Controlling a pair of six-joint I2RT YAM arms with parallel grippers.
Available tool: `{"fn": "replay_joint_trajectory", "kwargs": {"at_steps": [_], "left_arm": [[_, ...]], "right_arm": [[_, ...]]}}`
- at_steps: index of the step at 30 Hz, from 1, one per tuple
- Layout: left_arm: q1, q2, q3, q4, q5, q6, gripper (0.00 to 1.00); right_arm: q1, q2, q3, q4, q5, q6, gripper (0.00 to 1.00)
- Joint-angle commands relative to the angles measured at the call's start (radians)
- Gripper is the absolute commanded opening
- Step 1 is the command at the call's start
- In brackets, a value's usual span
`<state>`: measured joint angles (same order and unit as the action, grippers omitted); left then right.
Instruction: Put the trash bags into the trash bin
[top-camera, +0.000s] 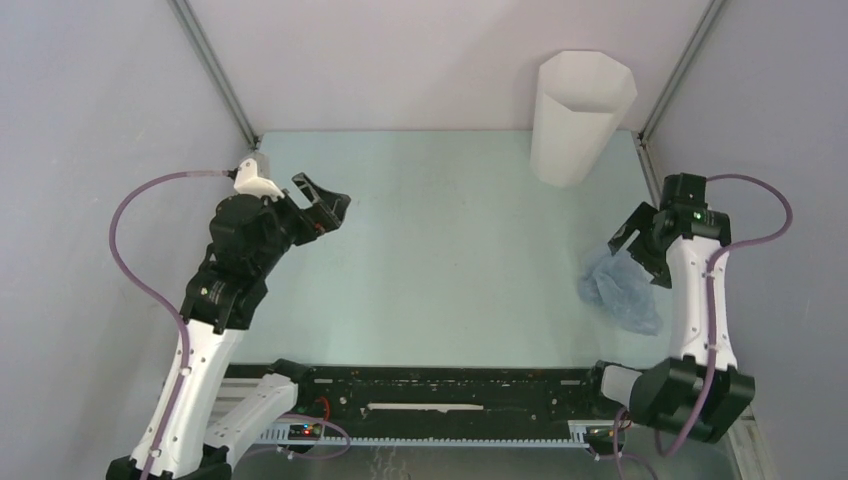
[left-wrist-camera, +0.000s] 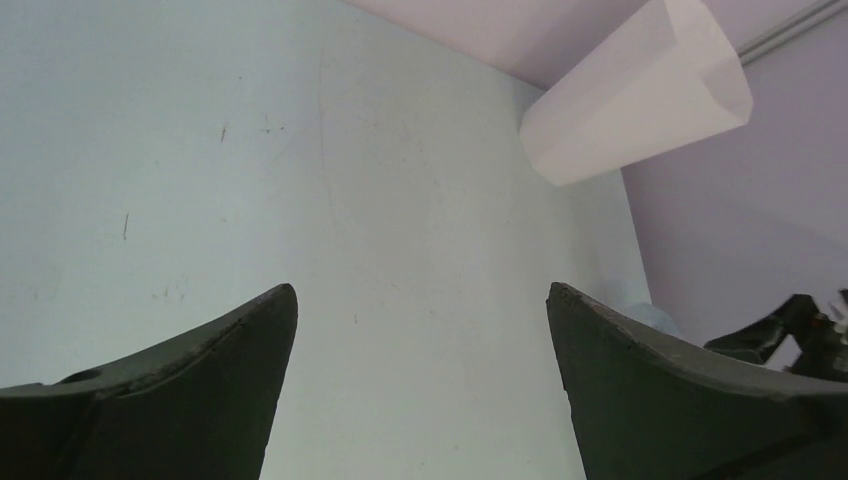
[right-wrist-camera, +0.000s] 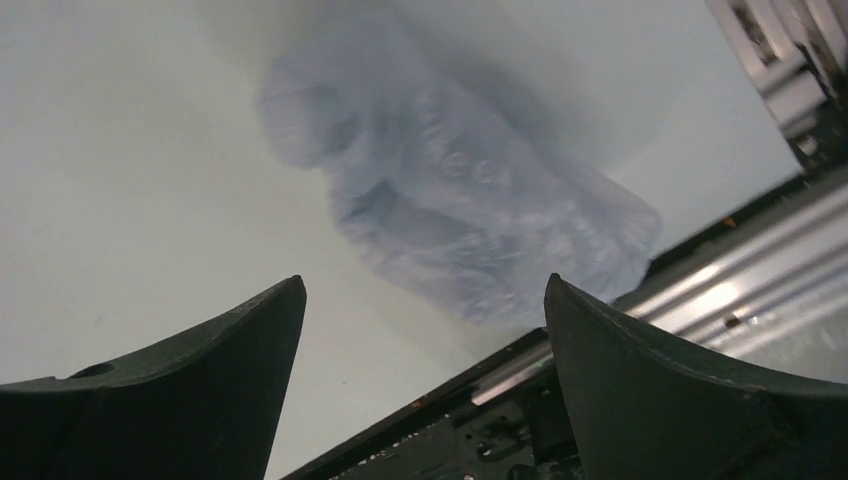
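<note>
The trash bag (top-camera: 620, 290) is a crumpled, pale-blue film lump lying on the table at the right, near the front. My right gripper (top-camera: 630, 245) hovers well above its far edge, open and empty. In the right wrist view the trash bag (right-wrist-camera: 460, 210) lies beyond the spread fingertips of the right gripper (right-wrist-camera: 425, 285), apart from them. The white faceted trash bin (top-camera: 580, 115) stands upright at the back right. My left gripper (top-camera: 325, 205) is held open over the left side of the table, holding nothing. From the left wrist, the left gripper (left-wrist-camera: 420, 290) frames bare table, with the trash bin (left-wrist-camera: 640, 90) farther off.
A black and metal rail (top-camera: 450, 390) runs along the near table edge, seen close under the bag as the rail (right-wrist-camera: 720, 280). Pale walls with metal corner posts (top-camera: 215, 70) enclose the table (top-camera: 430, 250). The right arm (left-wrist-camera: 800, 330) shows at the left wrist view's right edge.
</note>
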<state>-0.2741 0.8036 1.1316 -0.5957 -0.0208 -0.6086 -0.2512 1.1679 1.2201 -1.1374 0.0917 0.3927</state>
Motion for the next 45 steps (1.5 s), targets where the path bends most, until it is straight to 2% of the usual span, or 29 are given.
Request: {"fn": "replay_joint_trajectory", "kwargs": {"at_steps": [1,4,7,10,11,15,19,20,24,27,32,36,41,45], "left_arm": [[-0.021,-0.030,0.019,0.049,0.026,0.056,1.00],[-0.044,0.010,0.099,-0.011,-0.013,0.079,1.00],[-0.076,0.031,0.100,0.008,0.001,0.080,1.00],[-0.109,0.071,0.109,0.030,0.000,0.072,1.00],[-0.119,0.085,0.120,0.037,-0.001,0.071,1.00],[-0.143,0.130,0.162,0.045,-0.005,0.091,1.00],[-0.143,0.145,0.164,0.032,-0.006,0.096,1.00],[-0.143,0.147,0.164,0.028,-0.007,0.098,1.00],[-0.143,0.163,0.174,0.004,-0.003,0.100,1.00],[-0.143,0.178,0.174,-0.017,0.012,0.089,1.00],[-0.143,0.239,0.177,-0.071,0.172,0.069,1.00],[-0.143,0.292,0.144,-0.096,0.317,0.064,1.00],[-0.144,0.338,0.033,-0.080,0.469,0.056,1.00],[-0.144,0.318,-0.107,0.119,0.641,-0.067,1.00]], "right_arm": [[-0.033,0.130,-0.005,0.004,0.182,0.065,0.97],[-0.015,0.215,-0.002,-0.005,0.203,0.078,0.98],[0.025,0.268,-0.019,0.034,0.245,0.067,0.99],[0.039,0.326,-0.038,0.089,0.196,0.038,0.97],[0.039,0.345,-0.046,0.111,0.150,0.017,0.89],[0.098,0.404,-0.059,0.177,-0.042,-0.061,0.70],[0.260,0.371,-0.058,0.266,-0.341,-0.082,0.34],[0.319,0.364,-0.058,0.295,-0.403,-0.071,0.28],[0.493,0.363,-0.057,0.445,-0.661,-0.003,0.11],[0.554,0.375,-0.059,0.553,-0.814,0.089,0.03],[0.572,0.432,-0.059,0.754,-1.087,0.233,0.00],[0.570,0.515,-0.058,0.835,-1.241,0.287,0.00],[0.582,0.560,-0.059,0.854,-1.266,0.322,0.00],[0.586,0.548,-0.059,0.932,-1.303,0.404,0.00]]}}
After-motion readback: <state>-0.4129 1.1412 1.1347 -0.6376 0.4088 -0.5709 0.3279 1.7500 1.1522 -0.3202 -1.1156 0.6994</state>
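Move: The trash bag I'm going for lies crumpled on the table almost straight under my open right hand, about 2 cm farther out and some 11 cm below. The trash bin stands about 33 cm ahead of that hand and 9 cm to its left, its middle near my hand's height. From my left hand the bag is far off, roughly 59 cm to the right, about level front to back, and some 25 cm lower. I sink my right hand about 11 cm onto the bag and pinch it, closing the fingers as I sweep left. I carry the bag some 30 cm left and slightly forward, rising about 8 cm from the low point while the wrist swings the fingers round to point left. My open left hand comes to meet it, about 11 cm right, then also 9 cm down, tipping down and turning clockwise some 30 degrees. ##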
